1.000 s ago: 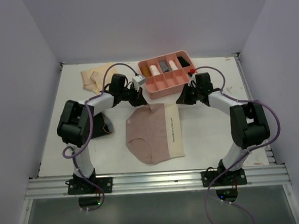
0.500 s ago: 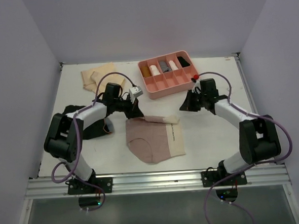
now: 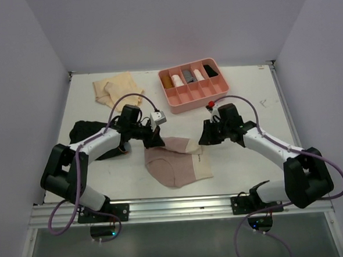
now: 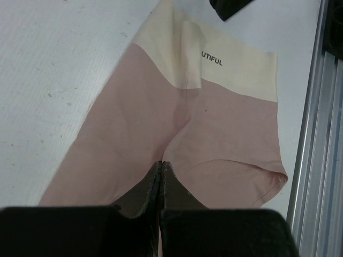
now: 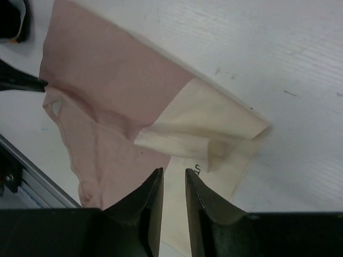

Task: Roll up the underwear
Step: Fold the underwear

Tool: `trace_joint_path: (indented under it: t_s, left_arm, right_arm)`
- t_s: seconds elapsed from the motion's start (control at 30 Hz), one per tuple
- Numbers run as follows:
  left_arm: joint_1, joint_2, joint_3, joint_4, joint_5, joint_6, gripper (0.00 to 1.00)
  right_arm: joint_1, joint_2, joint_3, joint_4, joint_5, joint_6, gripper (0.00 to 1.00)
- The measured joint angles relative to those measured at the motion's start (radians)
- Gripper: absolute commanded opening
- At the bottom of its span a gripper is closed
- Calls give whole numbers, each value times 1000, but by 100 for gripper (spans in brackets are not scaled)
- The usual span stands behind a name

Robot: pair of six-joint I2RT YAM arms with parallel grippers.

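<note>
The pink underwear (image 3: 175, 166) with a cream waistband (image 5: 214, 126) lies at the table's middle front, its far edge folded back over itself. My left gripper (image 3: 159, 144) is at the fold's left corner. In the left wrist view its tips (image 4: 162, 165) are pinched shut on the pink cloth (image 4: 225, 134), and a crease runs up from them. My right gripper (image 3: 202, 139) is at the fold's right end. Its jaws (image 5: 172, 174) stand slightly open over the waistband with nothing between them. The black underwear (image 3: 87, 132) lies partly under my left arm. The tan underwear (image 3: 115, 88) is at the back left.
A pink divided tray (image 3: 200, 96) stands at the back centre with several rolled items in its far compartments. The metal rail (image 3: 182, 206) runs along the table's near edge, close to the pink garment's near hem.
Both grippers moved toward the near edge, drawing the garment's far edge over itself into a fold. The right jaws have parted and let go of the waistband. The left stays shut.
</note>
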Motion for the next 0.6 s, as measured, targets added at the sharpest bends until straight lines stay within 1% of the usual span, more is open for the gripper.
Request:
trace_joint_path:
  t_s: [0.03, 0.13, 0.27, 0.33, 0.4, 0.43, 0.53, 0.6]
  left_arm:
    - [0, 6, 0, 1, -4, -1, 0]
    - [0, 22, 0, 3, -14, -7, 0]
    - [0, 41, 0, 2, -21, -5, 0]
    - [0, 49, 0, 0, -24, 0, 0]
    - [0, 53, 0, -1, -27, 2, 0]
    - [0, 54, 0, -2, -29, 2, 0]
    - [0, 60, 0, -3, -31, 7, 0]
    - [0, 65, 0, -4, -32, 13, 0]
  right_arm:
    - [40, 0, 0, -7, 18, -8, 31]
    - [116, 2, 6, -26, 49, -35, 32]
    - [113, 51, 48, -54, 101, -73, 34]
    - [111, 83, 73, -56, 111, -89, 40]
    - [111, 105, 89, -59, 111, -104, 41]
    - [113, 109, 92, -61, 110, -112, 44]
    - [143, 109, 93, -72, 119, -135, 44]
    - [192, 108, 94, -81, 139, -155, 43]
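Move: The folded-over cream waistband flap of the underwear lies about 3 cm to the right hand's left, level with it and some 4 cm below. The pink body spreads about 10 cm left of that hand and 7 cm back; the pink bin's middle sits around 23 cm ahead and 2 cm left. From the left hand, already pinching the pink cloth, the flap is about 13 cm right, straight across and 4 cm lower. Still pinching the pink cloth with shut fingers, the left hand lowers it by 2 to 3 cm, hardly shifting sideways. The right hand, already free of the cream waistband, travels about 3 cm left and 2 cm down over the flap, ending slightly back after a short swing forward; it turns some 15 degrees, counter-clockwise with its left side dipping, while its fingers open on to under half. ##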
